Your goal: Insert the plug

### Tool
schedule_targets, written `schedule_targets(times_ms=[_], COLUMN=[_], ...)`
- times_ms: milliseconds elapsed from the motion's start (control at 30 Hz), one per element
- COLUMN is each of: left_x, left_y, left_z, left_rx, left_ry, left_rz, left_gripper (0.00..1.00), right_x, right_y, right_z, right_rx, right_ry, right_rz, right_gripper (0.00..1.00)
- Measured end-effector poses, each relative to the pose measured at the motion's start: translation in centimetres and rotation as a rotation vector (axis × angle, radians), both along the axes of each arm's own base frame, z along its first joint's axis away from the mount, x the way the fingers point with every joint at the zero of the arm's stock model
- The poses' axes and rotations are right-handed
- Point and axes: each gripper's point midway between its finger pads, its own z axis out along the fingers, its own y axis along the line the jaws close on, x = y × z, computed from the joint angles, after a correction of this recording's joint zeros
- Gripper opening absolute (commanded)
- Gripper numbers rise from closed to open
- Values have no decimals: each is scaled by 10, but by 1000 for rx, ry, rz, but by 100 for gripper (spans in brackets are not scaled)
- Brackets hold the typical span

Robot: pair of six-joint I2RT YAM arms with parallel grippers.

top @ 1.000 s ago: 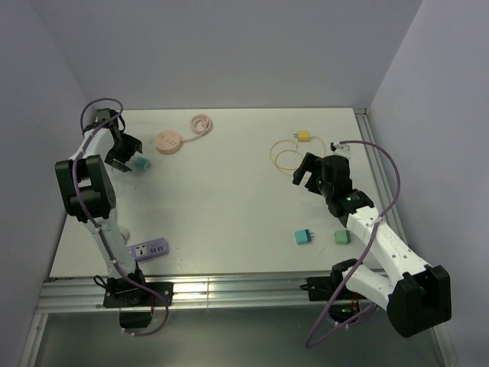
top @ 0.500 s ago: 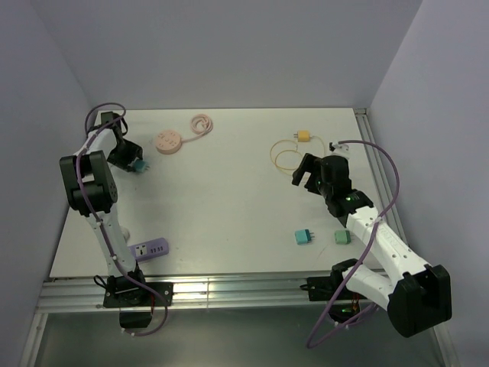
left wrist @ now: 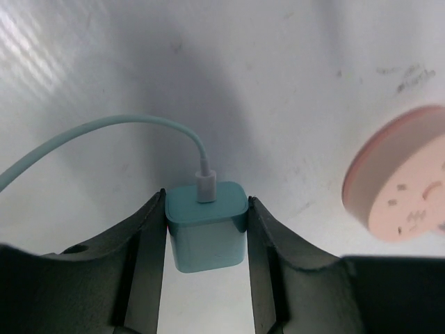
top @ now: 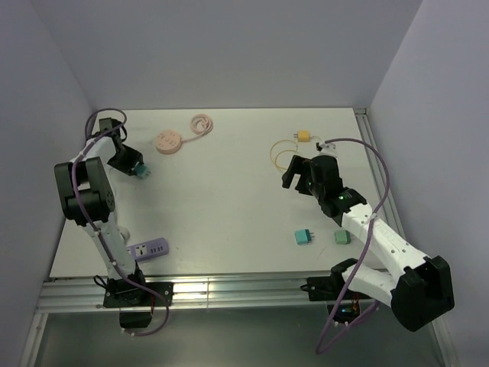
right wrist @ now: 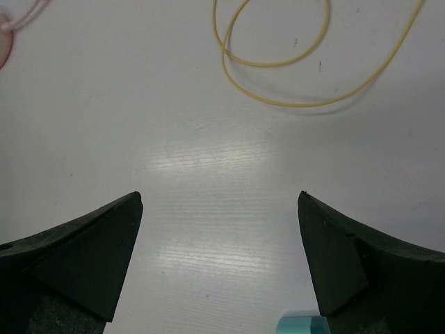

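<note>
A teal plug [left wrist: 206, 233] lies on the white table at the far left, its teal cable [left wrist: 104, 129] curving off to the left. My left gripper [left wrist: 206, 202] is shut on it, one finger pressed against each side. From above, the plug [top: 140, 170] sits at the tip of the left gripper [top: 131, 164]. The pink round socket [top: 168, 142] lies just to the right of it and shows at the edge of the left wrist view as well [left wrist: 407, 188]. My right gripper [top: 294, 174] hangs wide open over bare table [right wrist: 219, 202], holding nothing.
A purple power strip [top: 148, 249] lies near the left arm's base. A yellow plug [top: 304, 136] and its looped yellow cable [right wrist: 278, 56] are at the back right. Two small teal adapters [top: 304, 237] [top: 341, 238] sit at the front right. Walls close in on three sides.
My left gripper has closed its fingers onto the teal plug. The right arm has shifted a little to the left, still open.
</note>
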Motion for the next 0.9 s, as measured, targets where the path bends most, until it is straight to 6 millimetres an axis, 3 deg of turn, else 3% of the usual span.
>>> schedule_targets(times_ms=[100,267,400,500,633,700,900], left_x=[-13,-27,-42,-61,-95,-115,-156], left_y=[-9,-36,-78,-129,-196,-219,-250], left_z=[15,68,122,153,174,178,200], left_rx=[-21,-41,-77,-126,-234,-293,-415], left_ry=[-29,-177,-348,-466,-567,-599,-682], left_rz=[-22,-89,-178,-280,-410,-447,-456], left_gripper=[0,0,0,0,0,0,0], right_x=[0,-4,-10,-14,-22,-29,-58], right_y=[10,40,73,98,129,144,188], right_z=[3,10,23,41,71,87,120], right_rx=[2,13,70,137,226,263,336], right_ry=[-6,-15,-61,-119,-227,-282,-404], right_rz=[28,136,285,391,511,567,702], right_gripper=[99,99,100,100,100,100,94])
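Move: The left fingers already hold the teal plug just above the table; the open right gripper it is taken towards is some 61 cm to the left hand's right, 15 cm back and 12 cm higher. From the left hand, the round pink socket sits about 12 cm ahead and 8 cm right. From the right hand, the held plug lies about 61 cm left, 15 cm ahead and 12 cm lower; the loose blue plug is 11 cm back and 2 cm right, the yellow cable 20 cm ahead, both on the table. Keeping its pinch on the teal plug, the left hand first rises steeply, then sweeps to the right and draws back, some 25 cm right and 20 cm up in all, while its fingers swing up from pointing down and turn towards the right gripper. The right hand, staying wide open, comes to meet it, going about 19 cm left and then also 12 cm up and a little back, as it turns some 40 degrees counter-clockwise and tips its fingers up out of their downward slant. ##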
